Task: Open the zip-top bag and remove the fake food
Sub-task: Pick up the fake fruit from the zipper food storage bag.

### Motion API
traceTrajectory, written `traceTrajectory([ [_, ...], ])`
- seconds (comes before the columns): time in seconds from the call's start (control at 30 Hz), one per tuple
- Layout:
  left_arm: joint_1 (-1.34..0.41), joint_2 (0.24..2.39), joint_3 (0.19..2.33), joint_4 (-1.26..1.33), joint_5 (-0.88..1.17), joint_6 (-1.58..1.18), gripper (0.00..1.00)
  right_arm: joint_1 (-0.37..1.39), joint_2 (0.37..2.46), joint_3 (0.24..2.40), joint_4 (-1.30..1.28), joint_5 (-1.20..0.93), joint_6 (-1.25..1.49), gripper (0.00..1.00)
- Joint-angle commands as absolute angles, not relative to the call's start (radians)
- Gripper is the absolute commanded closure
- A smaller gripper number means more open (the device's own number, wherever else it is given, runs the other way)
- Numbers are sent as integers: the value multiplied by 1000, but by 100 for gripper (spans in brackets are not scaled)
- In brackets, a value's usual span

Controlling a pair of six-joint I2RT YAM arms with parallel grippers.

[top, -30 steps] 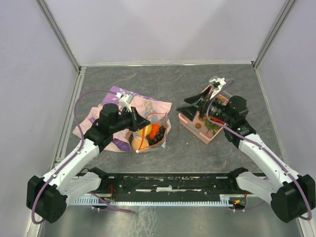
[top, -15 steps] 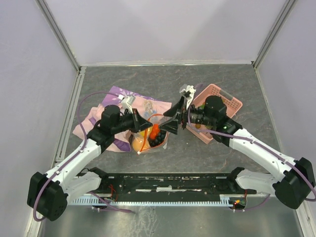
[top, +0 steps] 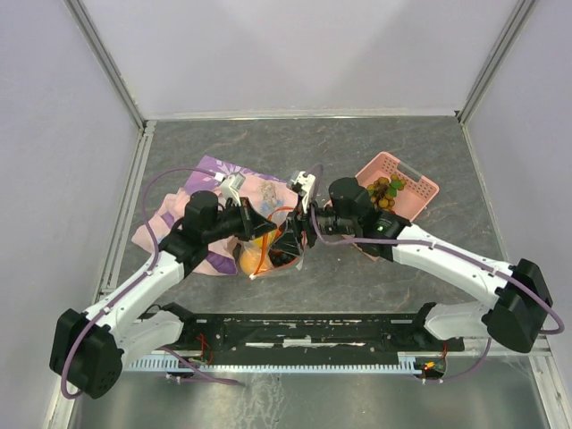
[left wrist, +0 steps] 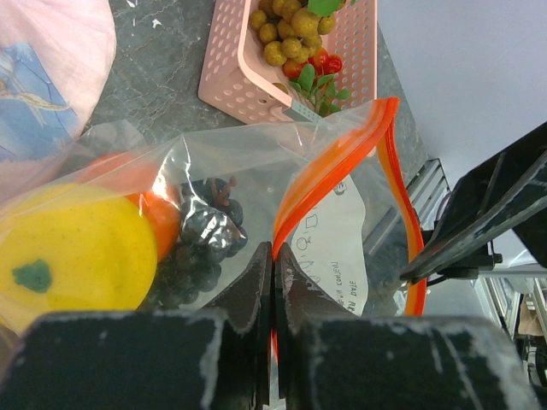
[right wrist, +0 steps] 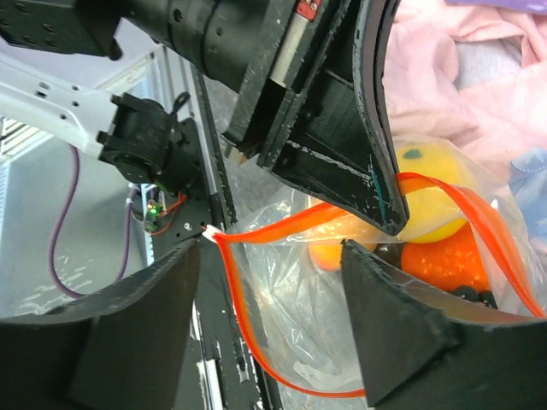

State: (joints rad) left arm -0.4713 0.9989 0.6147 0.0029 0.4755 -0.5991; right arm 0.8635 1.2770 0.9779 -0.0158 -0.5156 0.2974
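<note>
The zip-top bag (left wrist: 342,231) lies on the table with its orange-red mouth pulled open. My left gripper (left wrist: 273,256) is shut on one side of the zip strip (left wrist: 308,192). Fake food is inside: a yellow fruit (left wrist: 77,256), an orange (left wrist: 152,215) and dark purple grapes (left wrist: 201,248). My right gripper (right wrist: 273,316) is open at the bag's mouth (right wrist: 256,342). Its left finger is outside the bag's corner and its right finger (right wrist: 393,333) is at the opening, near the orange (right wrist: 444,256). From above, both grippers (top: 253,223) (top: 290,239) meet over the bag (top: 266,259).
A pink perforated basket (top: 416,192) stands right of the bag with tan grapes (top: 382,189) and small red fruits (left wrist: 323,63) in it. A pink-purple cloth (top: 201,192) lies under and left of the bag. Pale lavender walls enclose the table.
My right arm has swung left from over the basket to the bag's mouth, and its jaws have narrowed somewhat. The left gripper kept its hold on the zip strip.
</note>
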Motion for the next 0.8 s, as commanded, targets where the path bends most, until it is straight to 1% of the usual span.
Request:
traceTrajectory([
  [0.0,-470,999,616,38,467,-623,97,884,1307,1052,-111,-396,263,35],
  [0.13,-476,1005,615,42,467,-630,97,891,1328,1071,-194,-289,270,47],
  [0.27,-488,1029,602,68,482,-645,97,894,1341,1071,-249,-218,277,52],
  [0.47,-514,1070,598,113,475,-665,97,894,1359,1058,-339,-53,264,53],
  [0.77,-621,1190,601,209,447,-695,97,894,1369,1007,-346,-4,279,52],
])
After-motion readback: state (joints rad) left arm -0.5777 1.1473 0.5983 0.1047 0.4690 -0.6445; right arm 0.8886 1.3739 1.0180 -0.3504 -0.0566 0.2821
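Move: The dark grapes in the bag's open mouth lie about 5 cm ahead of the right hand, 1 cm to its right and some 17 cm below. The orange-red fruit is roughly 3 cm farther out than the grapes and 2 cm to their left; the yellow fruit sits about 6 cm left of the grapes and 2 cm farther out. From the left hand, the grapes are around 4 cm to the right, 1 cm ahead and 12 cm down. Towards the grapes goes the open right hand, dropping about 9 cm while moving some 5 cm to the right and 4 cm forward; its fingertips tip down and swing clockwise into the bag's mouth, narrowing from three-quarters to half open. The left fingers keep their pinch on the orange zip rim and, later on, carry it a few centimetres right and down. ##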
